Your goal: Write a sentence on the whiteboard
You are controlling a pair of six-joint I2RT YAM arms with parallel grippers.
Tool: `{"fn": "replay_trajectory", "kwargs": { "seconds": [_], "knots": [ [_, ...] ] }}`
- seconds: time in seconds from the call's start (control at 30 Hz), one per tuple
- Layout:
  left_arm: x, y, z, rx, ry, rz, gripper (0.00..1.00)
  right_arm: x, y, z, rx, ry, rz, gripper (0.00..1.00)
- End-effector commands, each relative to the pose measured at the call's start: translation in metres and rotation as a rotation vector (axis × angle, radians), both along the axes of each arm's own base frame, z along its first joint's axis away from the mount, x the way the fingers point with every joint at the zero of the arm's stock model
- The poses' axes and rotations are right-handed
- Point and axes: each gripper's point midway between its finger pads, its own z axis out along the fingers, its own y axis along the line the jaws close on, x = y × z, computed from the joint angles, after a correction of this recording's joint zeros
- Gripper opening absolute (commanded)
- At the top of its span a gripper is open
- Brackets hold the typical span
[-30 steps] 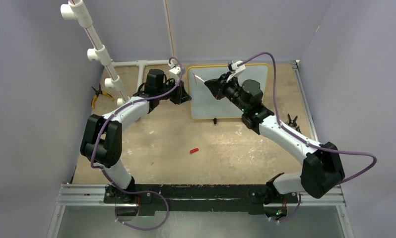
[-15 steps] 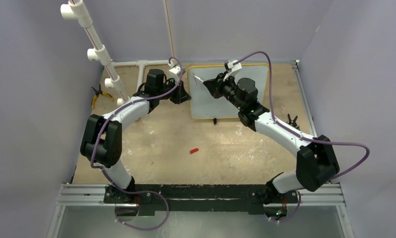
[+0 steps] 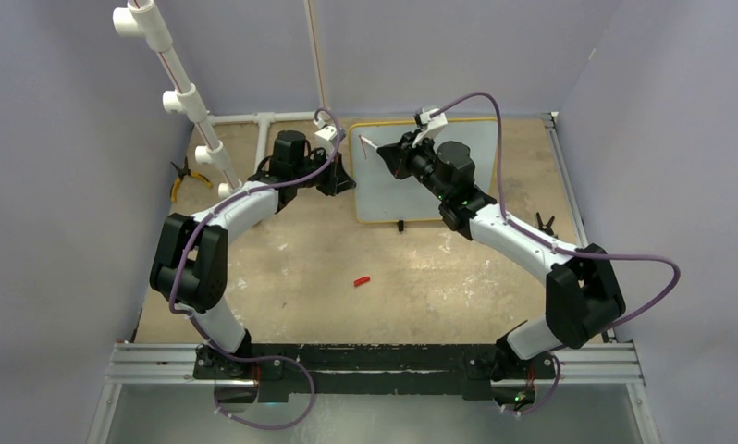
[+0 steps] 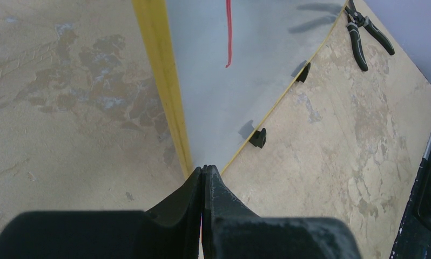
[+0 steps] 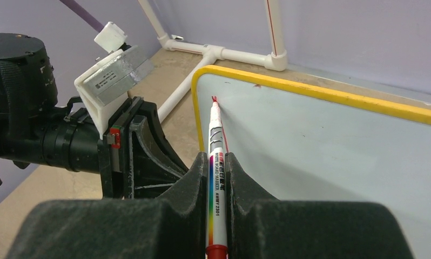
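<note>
The whiteboard (image 3: 388,199) with its yellow frame stands at the back of the table. My right gripper (image 5: 217,157) is shut on a white marker (image 5: 215,127) with a rainbow stripe. The marker's red tip rests near the board's top left corner, at the end of a thin red stroke (image 4: 228,32). That stroke is the only part of the sentence that shows. My left gripper (image 4: 204,168) is shut, fingertips together by the board's left edge (image 3: 354,185) near its lower corner. Whether it touches the frame, I cannot tell.
A red marker cap (image 3: 362,280) lies mid-table. Yellow-handled pliers (image 3: 182,180) sit at the far left, black pliers (image 4: 364,38) to the right of the board. A white PVC pipe frame (image 3: 185,92) rises at the back left. Purple walls enclose the table.
My right arm has swung a little left and toward the back, carrying the marker toward the board's top left corner. The left arm has stayed where it was.
</note>
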Motion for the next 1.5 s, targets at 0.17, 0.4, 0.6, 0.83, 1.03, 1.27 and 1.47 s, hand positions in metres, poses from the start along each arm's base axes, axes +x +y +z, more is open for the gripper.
{"fn": "replay_trajectory", "kwargs": {
  "seconds": [0.17,0.4,0.6,0.83,1.03,1.27,1.47],
  "knots": [
    [0.003,-0.002,0.010,-0.009,-0.053,-0.013,0.00,0.012,-0.011,0.027,0.031,-0.056,-0.091,0.00],
    [0.004,-0.002,0.012,-0.009,-0.055,-0.009,0.00,0.011,-0.019,0.022,0.026,-0.044,-0.123,0.00],
    [0.007,0.002,0.021,-0.016,-0.064,0.011,0.11,0.006,-0.016,0.012,0.012,-0.024,-0.098,0.00],
    [0.012,0.006,0.025,-0.047,-0.066,0.029,0.35,0.000,-0.018,0.003,0.001,-0.011,-0.087,0.00],
    [0.015,0.000,0.022,-0.071,-0.048,0.011,0.40,-0.002,-0.014,-0.002,-0.010,-0.008,-0.056,0.00],
    [0.018,0.001,0.010,-0.057,-0.027,0.019,0.43,-0.003,-0.008,0.000,-0.012,-0.015,-0.026,0.00],
    [0.017,-0.003,0.002,-0.065,-0.006,-0.001,0.43,-0.002,-0.003,-0.002,-0.013,-0.011,-0.012,0.00]
  ]
}}
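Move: The spot on the whiteboard where the held marker's tip stands is about 5 cm ahead of the right hand and 4 cm to its left, nearly level. From that spot the red stroke already drawn runs down with its middle some 3 cm lower and 1 cm to the right; the board's upper left corner is roughly 3 cm to its left and 3 cm higher. From the left hand the spot is about 5 cm ahead, 1 cm right and 12 cm up. The marker's tip stays on the whiteboard as the still-gripping right hand leads it right, drifting slightly forward and turning about 5 degrees clockwise, then straight down some 2 cm, then back left towards the first stroke, turning partly back. Meanwhile the left hand, at the board's left edge, opens its shut fingers nearly halfway, easing about 1 cm forward and then sinking about 1 cm. ##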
